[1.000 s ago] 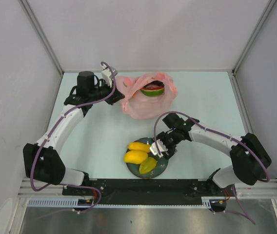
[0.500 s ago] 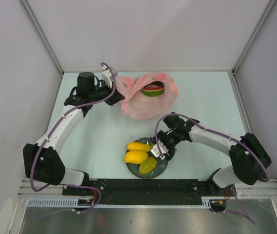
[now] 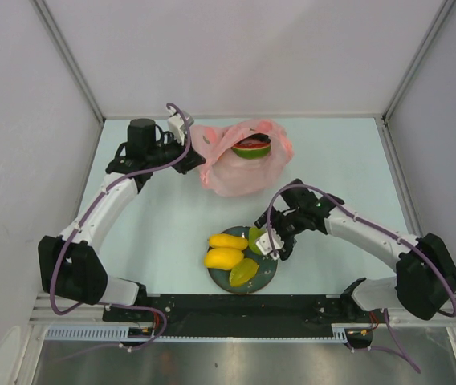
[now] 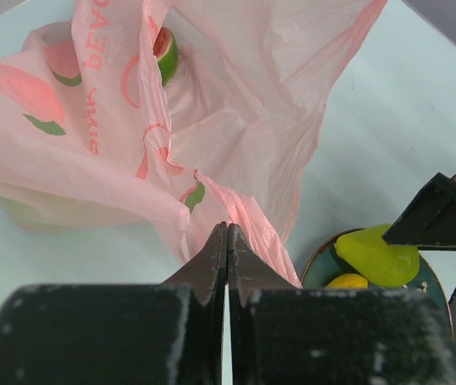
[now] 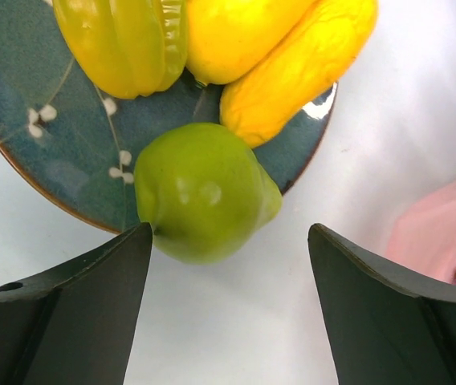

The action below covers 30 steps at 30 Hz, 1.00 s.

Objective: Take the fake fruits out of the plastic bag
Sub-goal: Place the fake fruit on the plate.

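The pink plastic bag (image 3: 242, 170) lies at the back of the table, with a watermelon slice (image 3: 251, 147) showing in its mouth. My left gripper (image 3: 198, 157) is shut on the bag's edge, and pink plastic is pinched at its tips (image 4: 228, 233). A green pear (image 5: 204, 188) rests on the rim of the dark plate (image 5: 35, 160). Beside it lie two yellow mangoes (image 5: 292, 64) and a yellow-green fruit (image 5: 124, 40). My right gripper (image 5: 228, 241) is wide open just off the plate (image 3: 266, 277), holding nothing; its left finger (image 5: 91, 297) is close to the pear (image 3: 256, 236).
White walls enclose the table on three sides. The black rail with both arm bases (image 3: 236, 305) runs along the near edge, right in front of the plate. In the right wrist view the bag's pink side (image 5: 445, 233) shows at the right edge.
My right gripper has opened wider and risen a little, leaving the green pear on the plate's rim. The left gripper and bag have not moved.
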Each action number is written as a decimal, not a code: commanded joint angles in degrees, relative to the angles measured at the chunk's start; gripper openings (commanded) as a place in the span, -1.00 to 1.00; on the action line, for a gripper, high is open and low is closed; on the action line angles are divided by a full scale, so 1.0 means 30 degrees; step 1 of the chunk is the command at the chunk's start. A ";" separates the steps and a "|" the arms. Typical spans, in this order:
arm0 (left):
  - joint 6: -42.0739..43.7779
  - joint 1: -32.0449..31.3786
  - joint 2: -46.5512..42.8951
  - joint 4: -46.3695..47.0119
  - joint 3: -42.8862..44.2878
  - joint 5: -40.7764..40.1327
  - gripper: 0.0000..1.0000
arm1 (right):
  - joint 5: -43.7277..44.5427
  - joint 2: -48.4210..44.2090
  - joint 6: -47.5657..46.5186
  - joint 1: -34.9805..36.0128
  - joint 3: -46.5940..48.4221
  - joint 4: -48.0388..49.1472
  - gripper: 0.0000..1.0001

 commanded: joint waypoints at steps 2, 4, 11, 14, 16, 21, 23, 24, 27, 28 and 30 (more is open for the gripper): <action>-0.0158 -0.0087 0.0042 0.0933 0.0154 0.0547 -1.00 | -0.0165 -0.1179 -0.0123 -0.0645 -0.0041 -0.0937 0.60; -0.0158 -0.0116 0.0071 0.0992 0.0124 0.0547 -0.99 | 0.0070 -0.1004 0.0343 -0.0734 -0.0041 -0.0969 0.55; -0.0187 -0.0086 0.0159 0.0992 0.0007 0.0489 -0.99 | 0.0773 0.0342 0.1865 -0.0413 -0.0012 -0.0327 0.14; -0.0245 -0.0087 0.0189 0.1022 0.0036 0.0517 -0.99 | 0.0774 0.0666 0.2863 -0.0149 0.0105 0.0493 0.06; -0.0246 -0.0086 0.0218 0.1022 0.0066 0.0488 -0.99 | 0.0745 0.0901 0.3624 0.0173 0.0251 0.1048 0.04; -0.0217 -0.0087 0.0277 0.0992 0.0212 0.0547 -0.99 | 0.0860 0.1135 0.4183 0.0380 0.0340 0.1462 0.03; -0.0187 -0.0115 0.0306 0.0905 0.0299 0.0547 -0.99 | 0.1415 0.1136 0.4388 0.0117 0.0428 0.1697 0.02; -0.0158 -0.0116 0.0277 0.0846 0.0329 0.0518 -0.99 | 0.1534 0.1107 0.4447 -0.0058 0.0544 0.1784 0.02; -0.0187 -0.0086 0.0160 0.0963 0.0329 0.0547 -0.99 | 0.1681 0.0931 0.4856 -0.1229 0.1187 0.1989 0.02; -0.0187 -0.0086 0.0188 0.0963 0.0358 0.0547 -0.99 | 0.1798 0.0902 0.5467 -0.1754 0.1364 0.2425 0.01; -0.0187 -0.0087 0.0130 0.0992 0.0388 0.0576 -0.99 | 0.1828 0.1018 0.6609 -0.2138 0.2124 0.3099 0.01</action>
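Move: Just to the left of the right hand's open fingers, some 3 cm off, 1 cm back and 3 cm lower, sits the green pear at the plate's edge. From the same hand the banana is about 10 cm left and 2 cm back, the star fruit 6 cm left and 10 cm back, and the watermelon slice in the bag some 21 cm ahead and 4 cm left. The pear lies roughly 19 cm back, 14 cm right and 17 cm below the left hand. Backing off the pear, the right hand rises a touch and slips about 1.5 cm right, then dips some 2.5 cm and eases back left beside the pear, fingers narrowing to half open. From there it swings forward about 3 cm and slightly right, towards the bag, turning clockwise some 15 degrees in all. The left hand keeps its shut grip on the bag's edge. ##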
